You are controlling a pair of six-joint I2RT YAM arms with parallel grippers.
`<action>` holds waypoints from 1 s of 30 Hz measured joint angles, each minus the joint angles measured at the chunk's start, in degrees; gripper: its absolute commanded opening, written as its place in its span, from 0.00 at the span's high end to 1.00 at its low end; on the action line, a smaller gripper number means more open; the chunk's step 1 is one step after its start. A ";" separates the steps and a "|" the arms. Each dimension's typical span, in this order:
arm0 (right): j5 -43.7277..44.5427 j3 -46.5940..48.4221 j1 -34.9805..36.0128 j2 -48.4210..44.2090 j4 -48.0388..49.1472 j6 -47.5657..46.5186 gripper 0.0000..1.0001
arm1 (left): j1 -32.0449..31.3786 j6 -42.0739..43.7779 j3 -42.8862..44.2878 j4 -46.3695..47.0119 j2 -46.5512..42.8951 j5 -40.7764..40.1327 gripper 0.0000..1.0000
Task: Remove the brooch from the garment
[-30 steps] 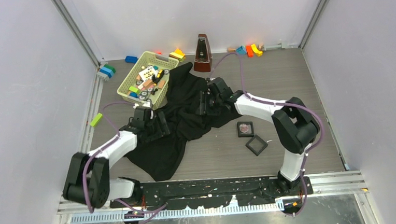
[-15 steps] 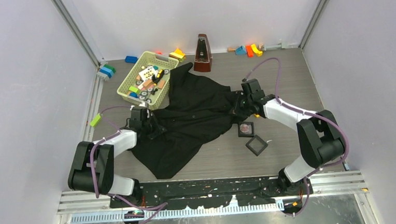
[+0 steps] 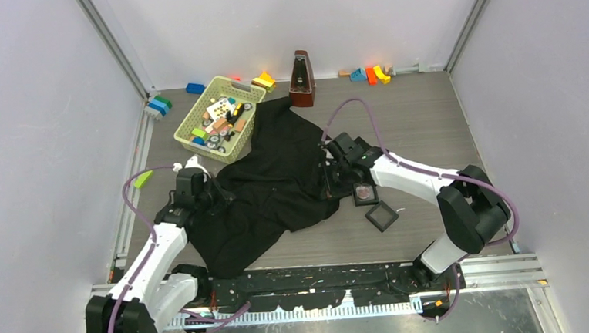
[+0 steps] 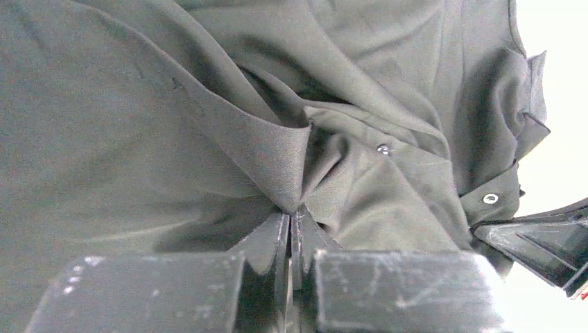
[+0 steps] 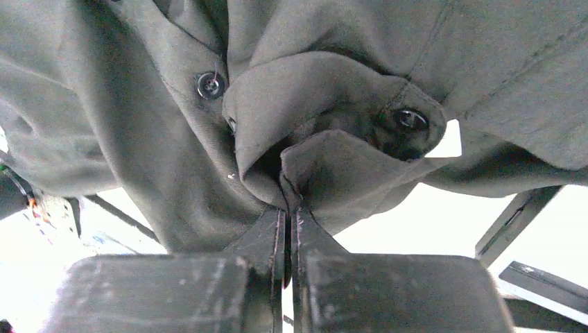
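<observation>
The black garment (image 3: 276, 175) lies crumpled mid-table. The brooch (image 3: 365, 191), a small pinkish round disc, sits off the garment in a small black square tray (image 3: 359, 200) just right of it. My left gripper (image 3: 213, 196) is at the garment's left edge, shut on a fold of the fabric (image 4: 277, 152); its tips (image 4: 294, 211) pinch the cloth. My right gripper (image 3: 328, 181) is at the garment's right edge, next to the tray, shut on a bunched fold (image 5: 326, 166); its tips (image 5: 288, 207) pinch it. Shirt buttons (image 5: 210, 84) show in the wrist views.
A second small black tray (image 3: 382, 216) lies near the first. A yellow-green basket (image 3: 192, 115) of small parts touches the garment's back left. A metronome (image 3: 300, 80) stands behind. Coloured blocks (image 3: 371, 74) line the back wall; a green block (image 3: 143, 178) lies at left.
My right gripper went out to the right, then came back left and nearer with the cloth. My left gripper drew back toward the near left. The garment's outline shifted with them.
</observation>
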 measured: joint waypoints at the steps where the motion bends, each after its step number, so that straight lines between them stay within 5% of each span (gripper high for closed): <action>1: -0.09 0.90 1.57 0.13 -1.33 -0.59 0.85 | -0.02 0.22 0.48 -2.14 -1.05 0.46 0.80; 2: 0.07 1.66 2.71 0.02 -2.71 -1.16 0.60 | -0.02 0.52 1.07 -4.11 -1.49 0.96 0.63; 4: 1.57 2.56 2.78 -0.55 -4.52 -1.81 0.43 | -0.28 2.19 2.75 -8.02 -1.46 1.68 0.18; 6: 3.67 3.39 1.62 -1.44 -5.97 -2.38 0.41 | -0.57 4.00 5.42 -11.63 -0.92 1.90 0.01; 10: 6.05 9.22 -3.67 -1.81 -8.52 -3.58 0.39 | -0.81 7.65 12.07 -13.11 1.97 1.20 0.00; 16: 6.38 24.50 -11.04 4.61 -6.36 -4.33 0.27 | -2.95 15.69 21.07 -1.18 16.39 2.75 0.00; 22: 6.56 32.68 -12.55 17.46 -2.49 -4.52 0.23 | -5.25 21.86 29.27 6.71 35.95 3.28 0.05; 30: 9.46 39.17 -13.05 32.02 -0.66 -5.01 0.23 | -9.14 27.43 37.33 11.96 49.24 -2.14 0.05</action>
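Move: Both hands pinch folds of the garment. The next grip for the left lies on the garment's far part beside the basket, about 19 cm ahead, 10 right and 7 below; the basket's middle is some 24 cm ahead and 2 left. For the right it is the garment's far right edge, roughly 22 cm ahead, 2 right and 4 lower, with the metronome 31 ahead and 3 left. The brooch already lies in a black frame, level and 10 cm right of the right hand. Forward in a low arc go both hands, after letting go of their pinched folds and opening. The left first eases back slightly, then rises and sinks beside the basket, ending 17 cm forward and 9 right, turned clockwise some 25 degrees and rolled left side up. The right arches about 11 cm high and sinks to its starting height, about 22 cm forward, fingers tilting up and turning a little clockwise, open over the garment's far right edge. ##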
